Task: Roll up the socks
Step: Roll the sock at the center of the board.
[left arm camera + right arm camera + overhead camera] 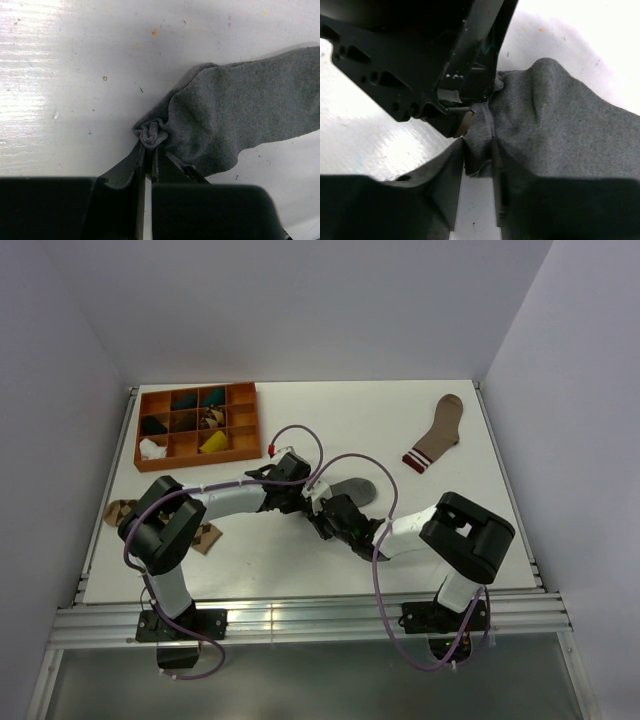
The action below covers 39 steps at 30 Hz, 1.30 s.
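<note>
A grey sock (pixel 357 490) lies flat near the middle of the table, and both grippers meet at its near end. My left gripper (pixel 149 148) is shut on a small twisted bunch of the grey sock (pixel 240 110) at its tip. My right gripper (pixel 479 150) comes in from the other side. Its fingers (pixel 455 165) straddle a raised fold of the grey sock (pixel 560 130), and the fabric fills the gap between them. The left gripper's black body (pixel 420 60) sits right in front of it. From above, the left gripper (pixel 303 494) and right gripper (pixel 326 512) almost touch.
An orange compartment tray (pixel 240 390) at the back left holds several rolled items, among them a white one and dark ones. A brown sock with a striped cuff (pixel 438 432) lies at the back right. A tan diamond-patterned sock (pixel 121 510) lies under the left arm.
</note>
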Tool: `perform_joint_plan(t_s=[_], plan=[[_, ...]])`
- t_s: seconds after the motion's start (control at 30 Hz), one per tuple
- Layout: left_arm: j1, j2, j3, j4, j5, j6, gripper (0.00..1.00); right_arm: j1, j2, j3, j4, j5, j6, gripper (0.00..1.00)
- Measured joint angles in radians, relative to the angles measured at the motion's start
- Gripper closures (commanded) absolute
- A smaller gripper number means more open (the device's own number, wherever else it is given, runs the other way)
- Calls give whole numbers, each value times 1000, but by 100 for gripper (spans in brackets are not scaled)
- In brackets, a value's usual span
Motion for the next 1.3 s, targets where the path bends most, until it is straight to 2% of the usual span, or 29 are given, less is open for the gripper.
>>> perform_joint_plan(t_s=[0.03, 0.07, 0.13, 0.17, 0.3, 0.33, 0.5, 0.53, 0.6, 0.7, 0.87, 1.07, 1.3], plan=[[0, 0, 0, 0, 1, -3, 99, 2, 4, 0, 2, 5, 0, 71], [0, 0, 0, -1, 2, -6, 99, 2, 5, 0, 4, 10, 2, 81], [0, 0, 0, -1, 2, -14, 96, 3, 5, 0, 5, 18, 12, 90], [0, 0, 0, -2, 2, -21, 94, 3, 5, 0, 5, 21, 21, 99], [0, -1, 0, -6, -6, -41, 78, 4, 4, 0, 2, 26, 65, 100], [0, -2, -2, -7, -10, -48, 70, 3, 4, 0, 2, 26, 78, 100], [3, -55, -48, -19, -36, -102, 49, -17, -13, 0, -26, -5, 150, 100], [6, -76, -67, -19, -41, -115, 41, -26, -21, 0, -35, -19, 167, 100], [16, -126, -107, -19, -47, -142, 36, -55, -38, -4, -51, -58, 205, 100], [34, -203, -156, -2, -53, -174, 35, -124, -68, -23, -56, -125, 281, 100], [47, -292, -240, 114, -52, -223, 36, -232, -80, -69, -32, -249, 431, 100], [46, -266, -279, 223, -6, -257, 37, -311, -42, -129, 97, -395, 626, 100], [20, -188, -272, 290, 26, -260, 37, -387, 61, -200, 328, -516, 854, 100]])
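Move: The grey sock's bunched end is already pinched in the left fingertips. From there the middle of the sock lies about 10 cm right and 1 cm ahead, a centimetre lower. From the right fingers, still partly open around the bunched end, that middle is some 8 cm right and 4 cm ahead. The sock box sits about 33 cm left and 24 cm ahead of the left hand; the striped brown sock is roughly 36 cm right and 26 cm ahead of the right. Shut the right fingers on the grey sock's bunched end, then open the left ones wide to let go. Carry the pinched end about 4 cm right, rolling the right wrist some 60 degrees clockwise about its own fingers (seen from behind the wrist). Meanwhile pull the left gripper about 4 cm left and up, turning it a little, then bring it back right and partly down, still open. ##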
